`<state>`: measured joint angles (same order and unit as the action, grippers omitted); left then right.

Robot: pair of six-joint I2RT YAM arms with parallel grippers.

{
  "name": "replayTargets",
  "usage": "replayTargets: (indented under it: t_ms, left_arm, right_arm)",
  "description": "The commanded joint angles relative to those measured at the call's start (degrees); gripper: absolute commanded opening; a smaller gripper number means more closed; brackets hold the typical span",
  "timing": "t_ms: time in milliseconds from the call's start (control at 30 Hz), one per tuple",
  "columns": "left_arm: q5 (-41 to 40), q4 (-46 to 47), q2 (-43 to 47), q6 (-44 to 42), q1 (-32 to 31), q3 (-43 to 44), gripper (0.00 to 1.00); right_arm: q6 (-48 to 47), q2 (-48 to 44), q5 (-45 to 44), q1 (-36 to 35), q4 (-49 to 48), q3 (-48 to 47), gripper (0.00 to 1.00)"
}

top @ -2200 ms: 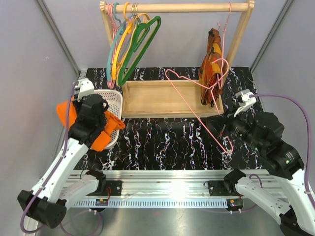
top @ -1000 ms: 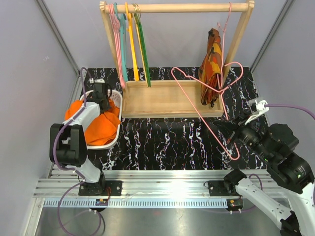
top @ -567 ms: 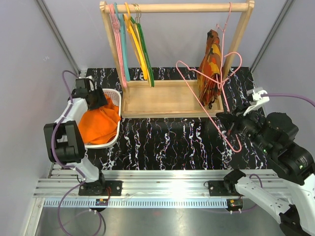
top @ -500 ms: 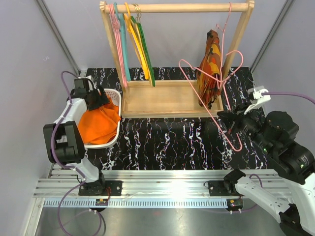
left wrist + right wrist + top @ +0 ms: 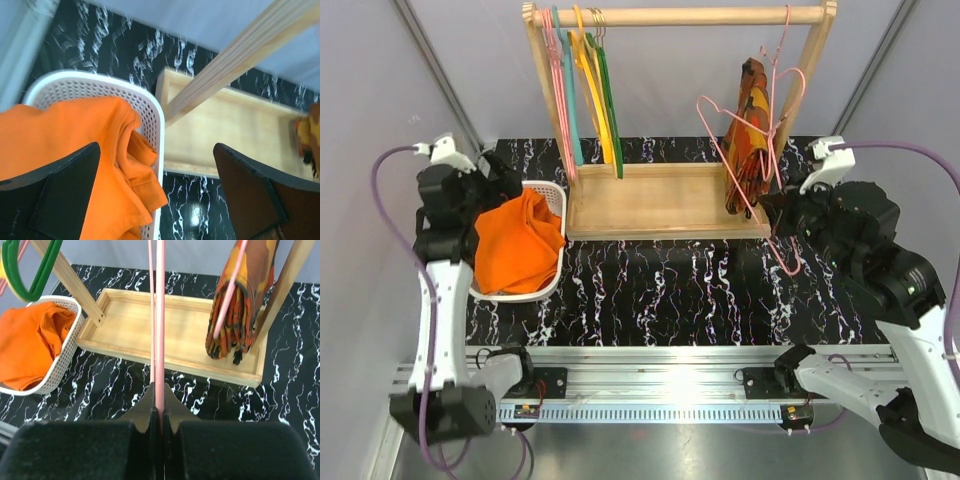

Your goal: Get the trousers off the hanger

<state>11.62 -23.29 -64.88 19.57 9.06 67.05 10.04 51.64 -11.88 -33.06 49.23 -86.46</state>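
Observation:
The bright orange trousers lie crumpled in the white basket at the left, off the hanger. They also show in the left wrist view and the right wrist view. My left gripper hangs open and empty above the basket's far rim, its jaws wide apart. My right gripper is shut on the thin pink wire hanger, which is bare and held up tilted in front of the rack's right side.
A wooden rack with a rail and a tray base stands at the back. Teal, yellow and green hangers hang at its left. A camouflage garment hangs on another pink hanger at its right.
My left gripper has let go of the trousers in the basket and risen to the left. My right gripper has lifted the bare hanger up and back toward the rack.

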Motion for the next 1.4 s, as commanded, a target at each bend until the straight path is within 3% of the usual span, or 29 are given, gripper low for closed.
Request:
replayTargets:
  t_ms: [0, 200, 333, 467, 633, 900, 1167, 1367]
  left_arm:
    - [-9.1, -1.6, 10.1, 2.0, 0.1, -3.8, 0.99]
    - [-12.6, -10.0, 27.9, 2.1, -0.5, -10.3, 0.99]
    - [-21.9, -18.6, 33.3, -0.3, -1.2, -8.9, 0.99]
    - [-20.1, -25.0, 40.5, -2.2, -1.4, -5.1, 0.99]
    - [-26.4, -33.2, 45.5, -3.8, -4.7, 0.5, 0.99]
    - [-27.8, -38.8, 46.2, -5.3, -8.7, 5.5, 0.99]
    - [-26.5, -39.7, 46.4, -5.7, -10.3, 6.9, 0.99]
    - [-28.2, -39.6, 45.9, -6.1, -12.0, 6.9, 0.99]
  right_arm:
    - [-1.8, 3.0, -2.2, -0.2, -6.1, -5.1, 0.0]
    - [-3.7, 12.9, -6.6, -0.2, -8.2, -13.7, 0.0]
    - [-4.6, 19.4, -8.4, -0.2, -11.3, -19.2, 0.0]
    - [-8.0, 25.1, -12.5, -0.1, -15.7, -22.9, 0.0]
    - [-11.5, 33.4, -14.6, 0.1, -17.6, -29.4, 0.0]
    - [-13.2, 44.3, -17.3, 0.7, -13.8, -38.9, 0.0]
    - [-10.9, 45.6, -15.5, 1.4, -13.9, -35.9, 0.09]
    - [-10.4, 41.8, -13.8, 1.5, -14.2, -33.6, 0.37]
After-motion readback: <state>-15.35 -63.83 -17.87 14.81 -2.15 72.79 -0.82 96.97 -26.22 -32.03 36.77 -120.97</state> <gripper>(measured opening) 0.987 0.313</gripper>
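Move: The rail spot I'm carrying the pink hanger to is roughly 27 cm ahead, 8 cm left and 15 cm above my right hand, which already holds it. The camouflage trousers hang some 27 cm straight ahead of that hand and a bit lower; the green hanger is at the same depth, about 21 cm to its left. From my left hand the rail spot is about 12 cm ahead, 27 cm right and 25 cm up. I carry the pink hanger with my right hand about 21 cm forward and 7 cm left towards the rail, rising some 6 cm and turning a little clockwise, then sink about 3 cm to set its hook over the rail and start opening my fingers. Meanwhile I pull my open, empty left hand about 27 cm back and a little up, away from the basket. ##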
